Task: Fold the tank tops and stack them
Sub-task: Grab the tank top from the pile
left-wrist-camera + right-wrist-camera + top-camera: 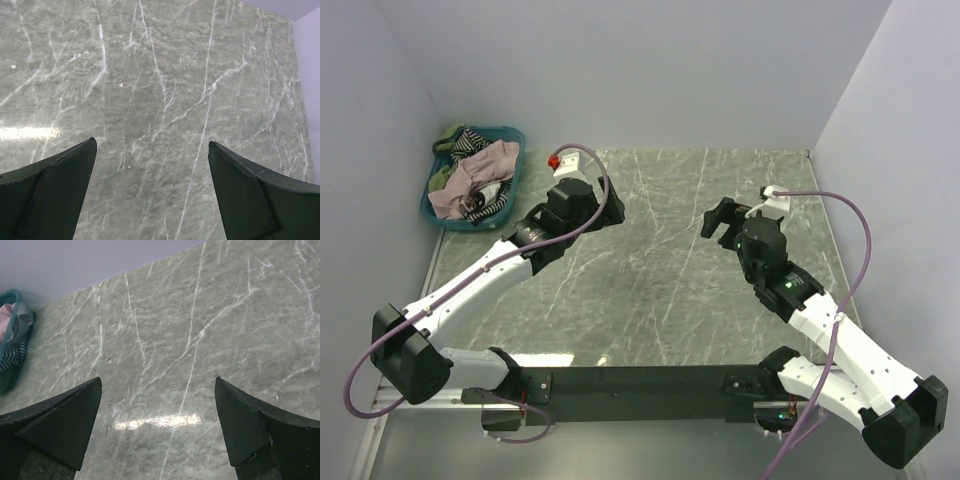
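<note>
The tank tops lie jumbled in a teal basket (512, 135) at the far left corner of the table. A dusty pink one (485, 165) is on top, a black-and-white striped one (470, 138) behind it, and an olive one (441, 180) at the left side. My left gripper (612, 208) hovers over the marble to the right of the basket, open and empty (151, 142). My right gripper (717, 220) hangs over the table's right half, also open with nothing between its fingers (157, 379). The right wrist view catches the basket's edge (11, 371) with pink cloth (7, 324).
The grey-green marble tabletop (660, 270) is boxed in by pale walls at the back, left and right. Purple cables loop off both arms (865, 240). The arms' black base bar (640, 385) runs along the near edge.
</note>
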Robot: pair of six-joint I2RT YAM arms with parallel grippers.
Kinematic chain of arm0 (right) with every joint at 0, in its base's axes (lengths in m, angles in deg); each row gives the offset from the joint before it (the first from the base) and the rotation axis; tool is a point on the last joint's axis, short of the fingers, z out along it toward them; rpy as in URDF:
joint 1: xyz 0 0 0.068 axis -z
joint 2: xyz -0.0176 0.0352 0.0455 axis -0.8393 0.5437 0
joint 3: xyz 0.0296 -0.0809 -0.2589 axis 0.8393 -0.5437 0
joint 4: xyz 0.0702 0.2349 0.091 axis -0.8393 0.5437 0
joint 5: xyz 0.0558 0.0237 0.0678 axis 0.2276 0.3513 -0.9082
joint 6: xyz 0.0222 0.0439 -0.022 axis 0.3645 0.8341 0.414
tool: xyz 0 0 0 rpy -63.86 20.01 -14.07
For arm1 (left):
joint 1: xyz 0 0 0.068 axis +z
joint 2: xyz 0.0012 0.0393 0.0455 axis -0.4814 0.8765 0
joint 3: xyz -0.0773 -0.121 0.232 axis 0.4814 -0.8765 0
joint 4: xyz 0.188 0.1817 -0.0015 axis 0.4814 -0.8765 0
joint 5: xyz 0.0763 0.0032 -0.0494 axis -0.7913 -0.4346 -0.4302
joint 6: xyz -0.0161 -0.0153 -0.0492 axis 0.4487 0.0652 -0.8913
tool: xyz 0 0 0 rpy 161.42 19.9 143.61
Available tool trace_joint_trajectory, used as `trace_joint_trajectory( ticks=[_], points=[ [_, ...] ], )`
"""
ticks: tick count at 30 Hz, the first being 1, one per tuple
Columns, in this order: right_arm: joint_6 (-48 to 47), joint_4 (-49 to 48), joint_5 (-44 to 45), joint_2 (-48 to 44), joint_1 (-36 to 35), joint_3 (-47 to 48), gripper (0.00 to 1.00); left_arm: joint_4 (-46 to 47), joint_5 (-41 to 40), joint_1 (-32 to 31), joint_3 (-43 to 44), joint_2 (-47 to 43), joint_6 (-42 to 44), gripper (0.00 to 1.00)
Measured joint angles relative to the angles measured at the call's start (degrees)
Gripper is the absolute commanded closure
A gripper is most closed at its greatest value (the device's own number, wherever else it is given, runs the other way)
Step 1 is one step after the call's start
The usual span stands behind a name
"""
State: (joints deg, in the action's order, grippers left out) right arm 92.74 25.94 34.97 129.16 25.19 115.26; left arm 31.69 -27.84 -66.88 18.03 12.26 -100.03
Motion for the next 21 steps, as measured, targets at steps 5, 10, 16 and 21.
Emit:
trace_joint_trajectory(
  ticks=[5, 10, 16, 21],
  points=[
    [0.09, 0.63, -0.04, 0.68, 0.00, 0.31, 0.00, -2.32, -2.36, 0.24, 0.76, 0.02, -1.01, 0.00],
    [0.42, 2.38, -1.01, 1.27, -0.02, 1.27, 0.00, -5.01, -6.03, 3.26, 4.59, 0.79, -3.48, 0.00],
    [1.51, 3.06, -3.91, 2.19, -0.02, 1.79, 0.00, -6.27, -9.60, 18.78, 14.49, 10.23, -8.22, 0.02],
    [1.97, 3.61, -6.54, 3.34, -0.02, 2.08, 0.00, -9.51, -12.94, 31.87, 24.11, 21.55, -10.64, 0.05]
  ],
)
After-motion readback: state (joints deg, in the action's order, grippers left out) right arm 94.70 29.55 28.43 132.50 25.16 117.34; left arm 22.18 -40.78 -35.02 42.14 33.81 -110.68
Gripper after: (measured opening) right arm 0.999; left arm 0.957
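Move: The pink tank top on the pile in the teal basket lies about 33 cm to the left of the left hand, 17 cm ahead and 15 cm lower. The striped cloth is some 6 cm nearer than the pink top and 2 cm to its right; the green cloth about 6 cm beyond it and 7 cm to its left. From the right hand the pink top is roughly 53 cm left, 19 cm ahead and 15 cm lower. Open left hand sweeps about 28 cm left and forward towards the basket, turning counter-clockwise; right eases left, down. ##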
